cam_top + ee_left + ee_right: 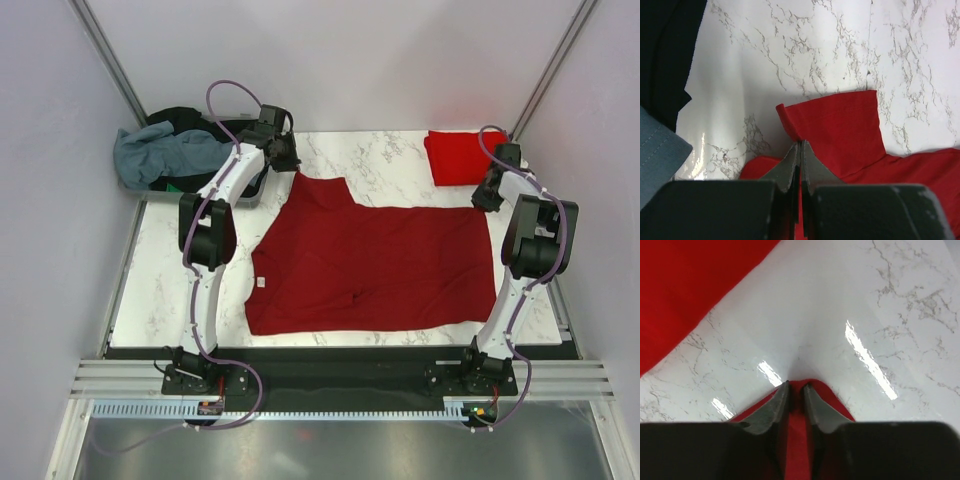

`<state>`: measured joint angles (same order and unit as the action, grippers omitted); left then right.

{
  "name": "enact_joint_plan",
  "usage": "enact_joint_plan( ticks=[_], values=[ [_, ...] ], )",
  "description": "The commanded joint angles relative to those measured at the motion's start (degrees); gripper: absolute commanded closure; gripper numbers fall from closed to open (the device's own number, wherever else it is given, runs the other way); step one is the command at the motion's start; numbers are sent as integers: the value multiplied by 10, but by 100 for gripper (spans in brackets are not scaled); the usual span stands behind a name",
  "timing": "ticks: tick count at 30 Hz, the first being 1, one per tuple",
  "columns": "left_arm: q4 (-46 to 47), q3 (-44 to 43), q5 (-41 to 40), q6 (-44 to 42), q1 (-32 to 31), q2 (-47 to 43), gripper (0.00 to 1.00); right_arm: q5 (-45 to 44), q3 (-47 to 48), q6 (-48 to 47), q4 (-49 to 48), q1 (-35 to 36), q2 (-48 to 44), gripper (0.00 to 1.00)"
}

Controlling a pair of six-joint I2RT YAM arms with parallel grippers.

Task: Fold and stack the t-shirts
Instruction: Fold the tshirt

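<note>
A dark maroon-red t-shirt (370,265) lies spread flat across the middle of the marble table. My left gripper (292,165) is at its back left sleeve. In the left wrist view that gripper (800,145) is shut on the sleeve's (840,132) edge. At the shirt's back right corner is my right gripper (485,202). In the right wrist view its (795,386) jaws stand narrow, pinching a ridge of the red cloth (812,390). A brighter red t-shirt (462,155), folded to a rectangle, lies at the back right and also shows as red cloth (685,295) in the right wrist view.
At the back left a grey tray (250,195) holds a pile of grey-blue (165,152), black and green t-shirts. Grey-blue cloth (657,150) and black cloth (665,50) fill the left of the left wrist view. Walls close in on both sides.
</note>
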<state>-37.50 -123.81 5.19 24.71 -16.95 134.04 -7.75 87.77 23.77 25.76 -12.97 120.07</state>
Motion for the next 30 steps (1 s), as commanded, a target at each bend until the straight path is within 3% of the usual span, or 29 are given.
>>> enact_joint_plan(
  ticks=[1,2,3,11,19,30],
  values=[
    [16,2,17,14,3,-29,98,7,-15,0,-20,0,-3,78],
    [16,1,17,14,3,-32,98,10,-17,0,-21,1,-5,94],
    [16,4,18,14,3,-34,98,12,-20,1,-22,1,-8,100],
    [10,33,14,8,3,-99,98,71,-27,11,-25,0,-78,100],
    [14,207,-6,24,-1,-248,98,149,-135,23,-58,-14,-213,100],
    [35,444,-39,45,-1,-441,98,204,-260,42,-91,-57,-294,100]
  ],
)
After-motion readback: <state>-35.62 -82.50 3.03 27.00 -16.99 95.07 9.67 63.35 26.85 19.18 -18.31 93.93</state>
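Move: The left gripper already holds the sleeve tip up; its goal, the shirt's near-left corner, lies about 36 cm back, 10 cm left and 9 cm below, with the white tag some 25 cm back and 9 cm left, and the clothes bin some 30 cm left, about level. The right gripper, half open, straddles the shirt's far-right corner, right at its fingertips; the near-right corner is about 29 cm back, straight behind, and the folded red stack 15 cm ahead and 1 cm right. Shut the right fingers on the shirt's far-right corner while the left gripper keeps its pinch on the sleeve tip. Then lift both and carry the cloth back towards the shirt's near edge: the left about 15 cm back, rising some 6 cm and drifting left; the right up about 9 cm, back 7 and a little left, tilting its fingers outward some 15 degrees and sinking slightly at the end. ##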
